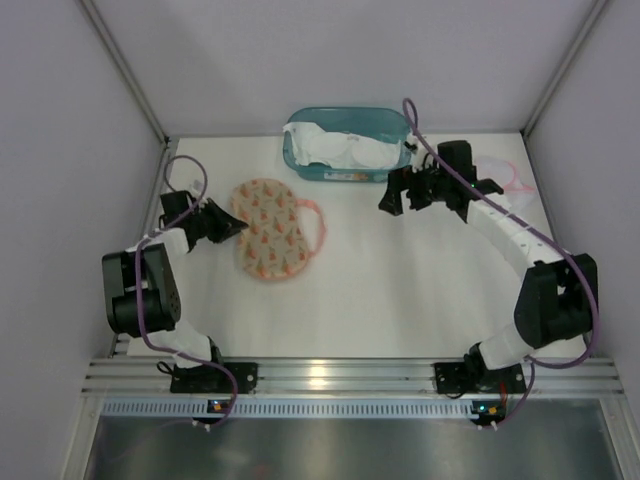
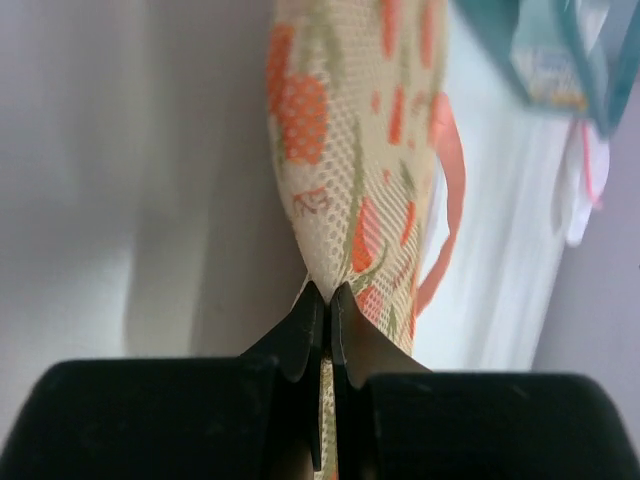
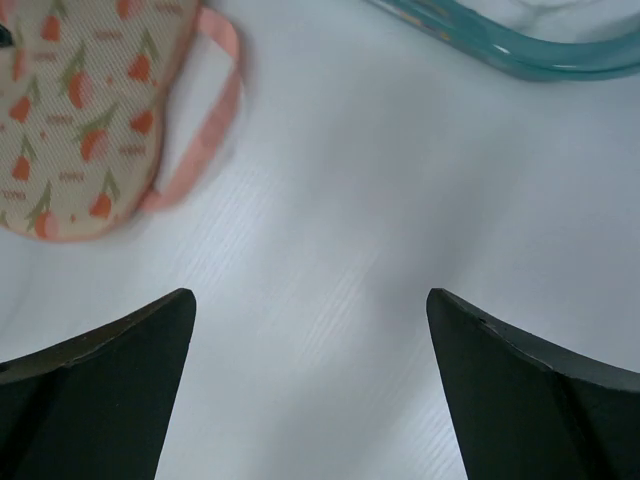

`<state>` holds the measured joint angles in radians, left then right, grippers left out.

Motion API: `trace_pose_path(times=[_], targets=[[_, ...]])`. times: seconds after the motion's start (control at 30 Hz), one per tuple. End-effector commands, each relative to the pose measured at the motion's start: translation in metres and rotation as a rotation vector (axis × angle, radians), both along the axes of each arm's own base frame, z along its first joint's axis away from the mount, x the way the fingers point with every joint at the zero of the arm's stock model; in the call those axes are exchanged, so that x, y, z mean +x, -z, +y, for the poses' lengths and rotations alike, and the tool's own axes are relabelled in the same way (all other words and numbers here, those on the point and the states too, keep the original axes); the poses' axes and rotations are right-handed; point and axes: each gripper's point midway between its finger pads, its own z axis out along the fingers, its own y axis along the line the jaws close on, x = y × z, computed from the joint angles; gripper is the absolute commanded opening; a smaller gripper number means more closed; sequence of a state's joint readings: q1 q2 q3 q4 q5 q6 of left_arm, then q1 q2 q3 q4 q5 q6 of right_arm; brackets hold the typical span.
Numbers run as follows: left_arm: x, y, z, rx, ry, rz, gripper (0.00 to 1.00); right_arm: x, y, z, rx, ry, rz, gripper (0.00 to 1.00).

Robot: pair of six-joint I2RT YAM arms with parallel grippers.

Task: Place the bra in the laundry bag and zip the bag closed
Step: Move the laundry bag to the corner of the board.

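The laundry bag [image 1: 268, 228] is a flat cream mesh pouch with orange flowers and a pink loop, lying left of the table's middle. My left gripper [image 1: 238, 228] is shut on its left edge; in the left wrist view the mesh of the laundry bag [image 2: 350, 170] is pinched between the tips of the left gripper [image 2: 328, 290]. A white bra [image 1: 345, 150] lies heaped in the teal basket [image 1: 296, 160] at the back. My right gripper [image 1: 402, 193] hangs open just in front of the basket. In its wrist view the right gripper [image 3: 310, 300] holds nothing, with the laundry bag [image 3: 80, 120] at upper left.
A white garment with pink straps [image 1: 515, 180] lies by the right wall, partly behind the right arm. White walls close in the table on the left, back and right. The teal basket's rim [image 3: 530, 60] shows close above the right fingers.
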<state>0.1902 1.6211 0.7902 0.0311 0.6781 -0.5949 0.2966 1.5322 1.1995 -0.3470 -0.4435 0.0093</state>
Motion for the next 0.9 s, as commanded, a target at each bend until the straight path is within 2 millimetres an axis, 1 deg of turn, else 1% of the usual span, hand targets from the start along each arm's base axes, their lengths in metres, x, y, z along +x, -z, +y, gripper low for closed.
trace_pose_path(times=[0.0, 0.03, 0.07, 0.1, 0.13, 0.17, 0.2, 0.23, 0.27, 0.3, 0.33, 0.37, 0.4, 0.43, 0.47, 0.5, 0.53, 0.57, 0.6, 0.63, 0.67, 0.7, 0.73, 0.77, 0.8, 0.83, 0.87], targets=[[0.058, -0.051, 0.064, 0.125, -0.151, -0.191, 0.00, 0.009, -0.019, -0.029, 0.042, 0.084, 0.005, 0.99], [0.066, -0.053, 0.072, 0.147, -0.168, -0.205, 0.00, 0.011, -0.018, -0.035, 0.063, 0.092, 0.020, 0.99], [0.074, -0.054, 0.083, 0.170, -0.203, -0.215, 0.00, 0.010, -0.014, -0.035, 0.105, 0.069, 0.054, 0.99], [0.088, -0.057, 0.091, 0.178, -0.227, -0.228, 0.00, 0.017, -0.015, -0.049, 0.134, 0.100, 0.070, 1.00], [0.098, -0.061, 0.096, 0.172, -0.253, -0.249, 0.00, 0.017, -0.012, -0.053, 0.150, 0.101, 0.106, 0.99], [0.106, -0.061, 0.101, 0.174, -0.281, -0.254, 0.00, 0.019, -0.004, -0.054, 0.174, 0.086, 0.152, 0.99], [0.116, -0.051, 0.110, 0.182, -0.325, -0.240, 0.00, 0.028, -0.007, -0.065, 0.184, 0.116, 0.156, 1.00], [0.131, -0.062, 0.115, 0.172, -0.350, -0.286, 0.00, 0.032, 0.000, -0.069, 0.184, 0.134, 0.179, 0.99], [0.137, -0.061, 0.118, 0.171, -0.361, -0.289, 0.00, 0.035, 0.001, -0.075, 0.182, 0.152, 0.178, 1.00], [0.144, -0.047, 0.123, 0.174, -0.381, -0.260, 0.00, 0.038, -0.001, -0.078, 0.166, 0.142, 0.154, 0.99], [0.150, -0.046, 0.126, 0.176, -0.389, -0.262, 0.00, 0.045, -0.002, -0.097, 0.146, 0.176, 0.128, 0.99], [0.157, -0.049, 0.130, 0.183, -0.394, -0.274, 0.00, 0.045, 0.004, -0.108, 0.091, 0.212, 0.143, 1.00], [0.161, -0.043, 0.132, 0.189, -0.396, -0.266, 0.06, 0.050, -0.001, -0.116, 0.008, 0.169, 0.071, 0.99], [0.163, -0.044, 0.132, 0.195, -0.385, -0.274, 0.24, 0.052, 0.001, -0.123, -0.038, 0.172, 0.058, 0.99], [0.163, -0.043, 0.130, 0.186, -0.373, -0.264, 0.32, 0.054, 0.006, -0.137, -0.130, 0.176, 0.031, 0.99], [0.162, -0.044, 0.127, 0.178, -0.354, -0.261, 0.37, 0.057, 0.004, -0.144, -0.176, 0.175, 0.009, 0.99], [0.158, -0.048, 0.117, 0.150, -0.304, -0.268, 0.41, 0.059, 0.006, -0.151, -0.220, 0.175, -0.003, 0.99], [0.152, -0.055, 0.109, 0.131, -0.269, -0.279, 0.54, 0.063, 0.008, -0.164, -0.295, 0.182, -0.025, 1.00], [0.146, -0.060, 0.101, 0.113, -0.230, -0.290, 0.65, 0.066, 0.008, -0.175, -0.328, 0.194, -0.038, 0.99], [0.137, -0.067, 0.084, 0.108, -0.140, -0.320, 0.68, 0.069, 0.014, -0.182, -0.360, 0.189, -0.037, 0.98], [0.121, -0.076, 0.074, 0.128, -0.105, -0.330, 0.76, 0.075, 0.013, -0.198, -0.447, 0.196, -0.062, 0.98], [0.111, -0.081, 0.065, 0.151, -0.067, -0.350, 0.87, 0.079, 0.015, -0.206, -0.495, 0.195, -0.067, 0.97], [0.102, -0.085, 0.055, 0.199, -0.010, -0.389, 0.96, 0.083, 0.027, -0.214, -0.539, 0.187, -0.050, 0.97], [0.091, -0.105, 0.049, 0.223, 0.023, -0.442, 0.98, 0.090, 0.028, -0.223, -0.598, 0.184, -0.062, 0.97], [0.079, -0.100, 0.043, 0.235, 0.047, -0.436, 0.98, 0.099, 0.022, -0.233, -0.615, 0.203, -0.085, 0.96], [0.068, -0.098, 0.040, 0.265, 0.084, -0.431, 0.98, 0.106, 0.033, -0.239, -0.626, 0.197, -0.063, 0.96], [0.059, -0.111, 0.038, 0.285, 0.100, -0.462, 0.98, 0.112, 0.035, -0.246, -0.662, 0.180, -0.065, 0.95]])
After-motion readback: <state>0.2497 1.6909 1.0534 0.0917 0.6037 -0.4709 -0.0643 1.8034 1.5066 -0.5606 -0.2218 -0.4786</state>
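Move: The board's far left corner, where the bag is going, lies about 30 cm ahead and 24 cm left of the left hand, some 5 cm lower. The laundry bag, pinched at its left edge, has its middle about 8 cm to that hand's right; the teal tub is roughly 27 cm ahead and 28 cm right. From the right hand the corner is about 30 cm ahead and 65 cm left; the white mesh bag is 13 cm ahead and 32 cm right. Left takes the bag 18 cm forward-left towards the corner, releases, retreats; open right hand sweeps 20 cm right. ##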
